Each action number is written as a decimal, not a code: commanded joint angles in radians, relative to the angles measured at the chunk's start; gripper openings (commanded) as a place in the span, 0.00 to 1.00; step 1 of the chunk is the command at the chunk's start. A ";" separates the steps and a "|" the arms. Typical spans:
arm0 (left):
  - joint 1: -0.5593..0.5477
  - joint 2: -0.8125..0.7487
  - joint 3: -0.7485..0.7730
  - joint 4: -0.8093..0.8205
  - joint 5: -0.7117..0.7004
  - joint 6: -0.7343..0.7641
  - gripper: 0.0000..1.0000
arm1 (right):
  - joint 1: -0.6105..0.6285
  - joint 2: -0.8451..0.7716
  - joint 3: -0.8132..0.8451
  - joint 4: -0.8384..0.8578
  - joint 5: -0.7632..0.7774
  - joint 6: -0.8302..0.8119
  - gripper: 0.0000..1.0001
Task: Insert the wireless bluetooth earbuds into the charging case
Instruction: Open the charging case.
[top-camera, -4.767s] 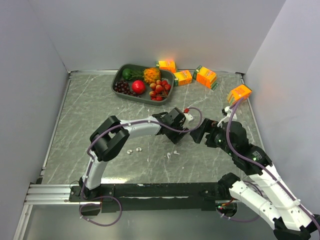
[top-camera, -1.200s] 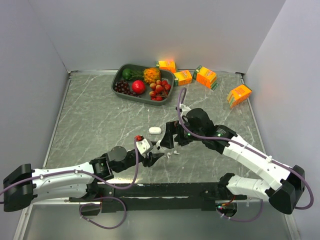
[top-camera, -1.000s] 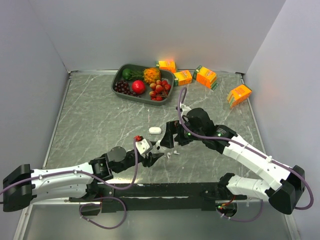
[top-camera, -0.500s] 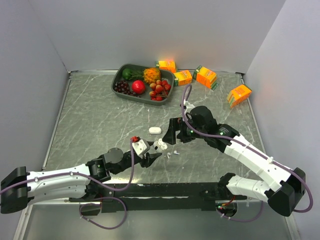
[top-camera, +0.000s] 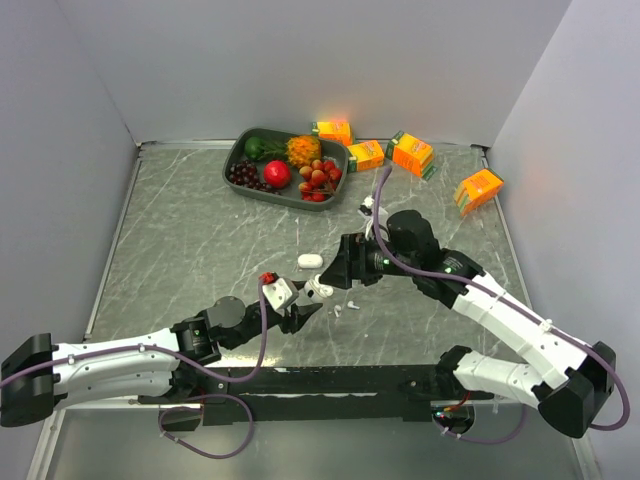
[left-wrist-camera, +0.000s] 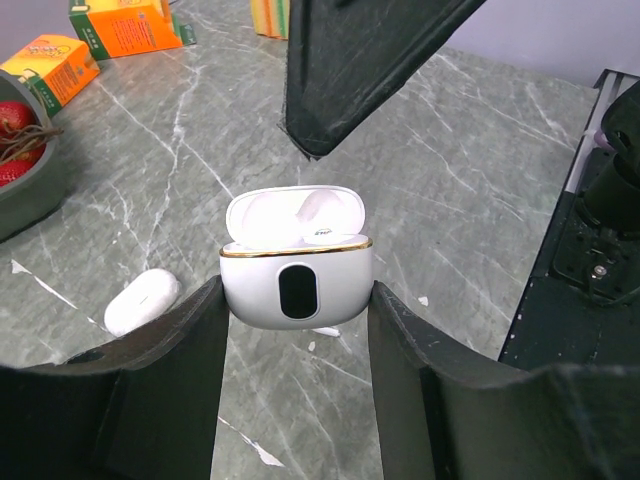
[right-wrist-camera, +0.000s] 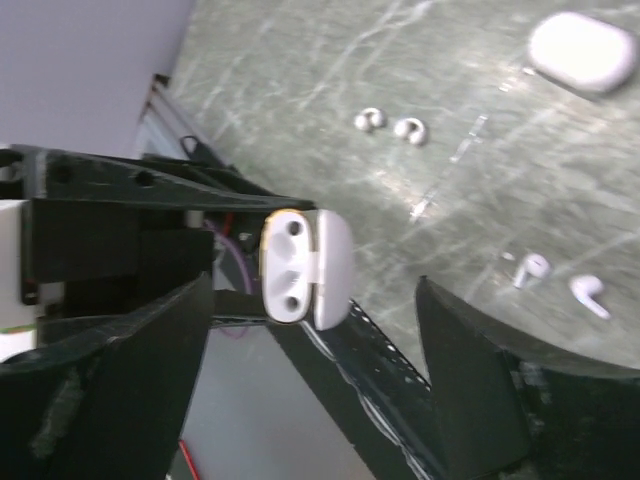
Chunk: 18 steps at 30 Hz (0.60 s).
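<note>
My left gripper (top-camera: 312, 300) (left-wrist-camera: 297, 297) is shut on a white charging case (top-camera: 320, 289) (left-wrist-camera: 297, 272) with a gold rim, held above the table with its lid open. In the right wrist view the case (right-wrist-camera: 300, 265) shows two sockets that look empty. My right gripper (top-camera: 342, 272) (right-wrist-camera: 315, 285) hangs open just beyond the case, holding nothing. Two stemmed earbuds (top-camera: 344, 304) (right-wrist-camera: 530, 268) lie on the marble below. Two rounded earbuds (right-wrist-camera: 368, 120) lie further off. A second, closed white case (top-camera: 310, 261) (left-wrist-camera: 140, 300) (right-wrist-camera: 583, 50) rests on the table.
A dark tray (top-camera: 234, 160) of fruit stands at the back. Orange cartons (top-camera: 366, 154) lie beside it, with one more carton (top-camera: 478, 187) near the right wall. Grey walls close off three sides, and a black rail (top-camera: 330, 380) runs along the near edge.
The left gripper has shifted a little to the left and up with the case. The right gripper has moved toward the case and its jaws have narrowed a little.
</note>
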 joint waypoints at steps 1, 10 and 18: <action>-0.010 -0.025 0.001 0.063 -0.027 0.021 0.01 | -0.004 0.024 -0.004 0.093 -0.083 0.051 0.83; -0.016 -0.031 0.009 0.070 -0.024 0.021 0.01 | -0.004 0.064 -0.009 0.082 -0.061 0.044 0.68; -0.018 -0.036 0.012 0.069 -0.027 0.021 0.01 | -0.004 0.083 -0.013 0.094 -0.080 0.042 0.58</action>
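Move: The charging case, its lid already ajar, is held in the left hand's pads, practically at the hand point. From the right hand it lies about 4 cm to the left, 2 cm back and 3 cm lower. On the table some 18 cm below the right hand, the loose earbuds lie about 2 cm ahead, neither left nor right; the white oval case lies roughly 13 cm ahead and 8 cm to the left. The left hand keeps its pinch on the charging case, raising it about 1 cm, while the right hand brings its fingertips in around the part-open lid and body. The right hand edges left, then also sinks, about 1.5 cm in all each way, fingers tipping slightly down and closing from nearly wide to a little over half open; firm contact can't be made out. ##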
